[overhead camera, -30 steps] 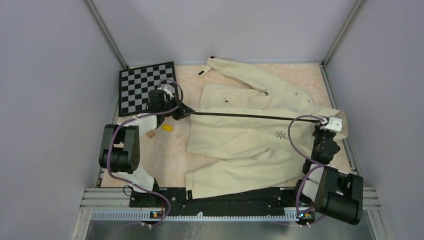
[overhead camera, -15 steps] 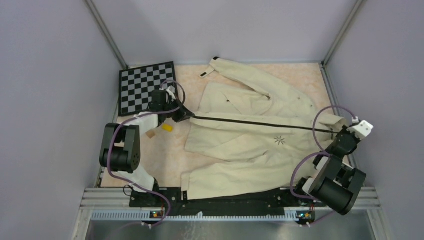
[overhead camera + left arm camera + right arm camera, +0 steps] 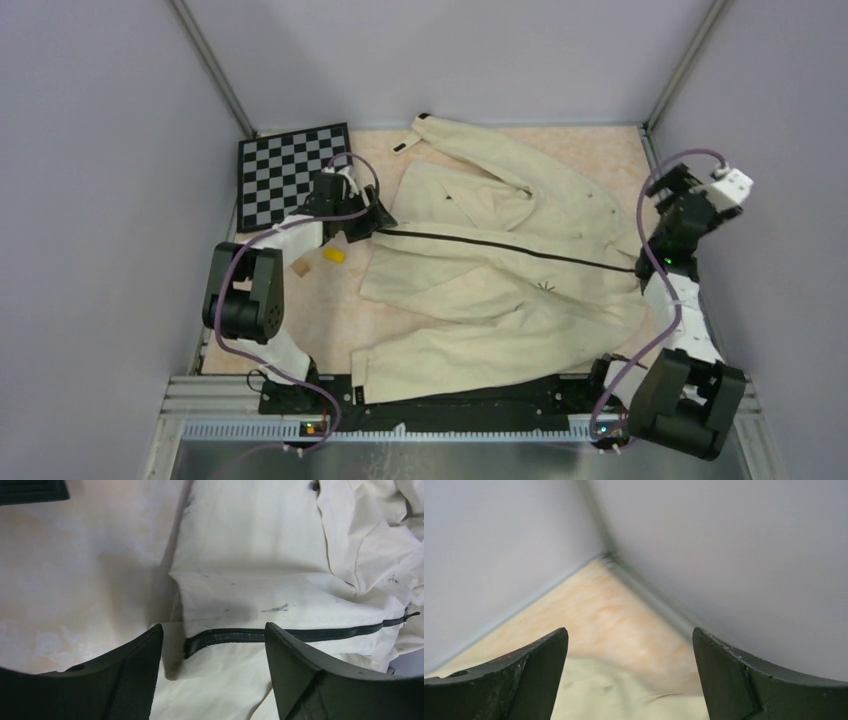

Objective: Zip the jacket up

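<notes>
The cream jacket (image 3: 480, 270) lies spread on the table, its dark zipper line (image 3: 510, 250) running from left to right, with a small starburst mark (image 3: 546, 287) below it. My left gripper (image 3: 374, 220) is open at the zipper's left end. In the left wrist view the gripper (image 3: 214, 632) has a finger on each side of the zipper end (image 3: 189, 647) and grips nothing. My right gripper (image 3: 668, 195) is raised above the jacket's right edge, open and empty. In the right wrist view the right gripper (image 3: 630, 632) faces the back wall corner, with jacket cloth (image 3: 624, 695) below.
A checkerboard (image 3: 290, 172) lies at the back left. A small yellow piece (image 3: 334, 256) and a tan scrap (image 3: 301, 268) lie on the table left of the jacket. Grey walls enclose the table on three sides, and a metal rail (image 3: 450, 425) runs along the near edge.
My right arm has lifted off the zipper's right end and swung up towards the back right. The zipper line has gone slack and the jacket has shifted. My left gripper has moved slightly back.
</notes>
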`<action>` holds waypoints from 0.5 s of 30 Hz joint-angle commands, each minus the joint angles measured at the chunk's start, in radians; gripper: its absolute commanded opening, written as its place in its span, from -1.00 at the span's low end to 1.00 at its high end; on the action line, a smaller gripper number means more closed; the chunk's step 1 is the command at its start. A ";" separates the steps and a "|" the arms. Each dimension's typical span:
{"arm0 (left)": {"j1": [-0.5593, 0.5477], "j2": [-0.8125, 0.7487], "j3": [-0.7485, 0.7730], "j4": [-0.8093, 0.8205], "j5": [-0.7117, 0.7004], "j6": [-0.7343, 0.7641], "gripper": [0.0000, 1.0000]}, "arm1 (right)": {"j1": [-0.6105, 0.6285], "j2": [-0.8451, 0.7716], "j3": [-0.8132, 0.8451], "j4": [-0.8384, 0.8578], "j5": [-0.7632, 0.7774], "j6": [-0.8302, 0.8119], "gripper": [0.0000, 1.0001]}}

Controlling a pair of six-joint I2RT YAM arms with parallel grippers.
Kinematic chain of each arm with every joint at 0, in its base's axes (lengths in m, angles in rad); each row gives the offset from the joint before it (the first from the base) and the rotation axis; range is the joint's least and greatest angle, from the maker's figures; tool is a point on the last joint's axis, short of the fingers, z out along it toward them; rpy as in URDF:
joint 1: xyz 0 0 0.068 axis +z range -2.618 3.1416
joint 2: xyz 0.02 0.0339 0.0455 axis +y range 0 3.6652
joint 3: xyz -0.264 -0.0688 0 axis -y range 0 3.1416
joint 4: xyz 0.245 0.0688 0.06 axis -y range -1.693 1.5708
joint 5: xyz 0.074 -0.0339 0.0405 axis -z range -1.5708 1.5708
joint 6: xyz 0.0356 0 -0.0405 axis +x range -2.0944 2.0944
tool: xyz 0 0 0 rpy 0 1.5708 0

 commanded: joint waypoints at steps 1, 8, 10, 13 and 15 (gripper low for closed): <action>-0.048 -0.102 0.089 -0.112 -0.081 0.115 0.67 | 0.228 -0.020 0.207 -0.370 -0.070 0.180 0.84; -0.058 -0.322 0.108 -0.202 -0.108 0.256 0.83 | 0.402 0.020 0.513 -0.665 -0.445 0.244 0.86; -0.059 -0.405 0.120 -0.207 -0.043 0.302 0.89 | 0.404 -0.027 0.526 -0.658 -0.477 0.264 0.87; -0.059 -0.515 0.155 -0.212 0.020 0.346 0.95 | 0.405 -0.101 0.584 -0.671 -0.493 0.253 0.87; -0.059 -0.583 0.183 -0.195 0.058 0.358 0.97 | 0.405 -0.145 0.640 -0.699 -0.473 0.250 0.87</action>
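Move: The closed zip crosses the jacket. Its left end is almost under the left hand: 2 cm back, 2 cm left, about 4 cm below. From that hand, the yellow block is some 11 cm left and 7 cm back, the chessboard about 19 cm left and 9 cm ahead. The zip's right end lies roughly 8 cm left, 5 cm back and 22 cm below the raised right hand; the star print is some 26 cm left and 7 cm back. Straight up and a little back, gathering speed, the left hand climbs about 17 cm off the zip's left end, fingers tipping up towards level and spreading the rest of the way. The already open, empty right hand sweeps some 23 cm left, rising 11 cm, first forward and then partly back, while turning about 45 degrees counter-clockwise, high above the jacket. ##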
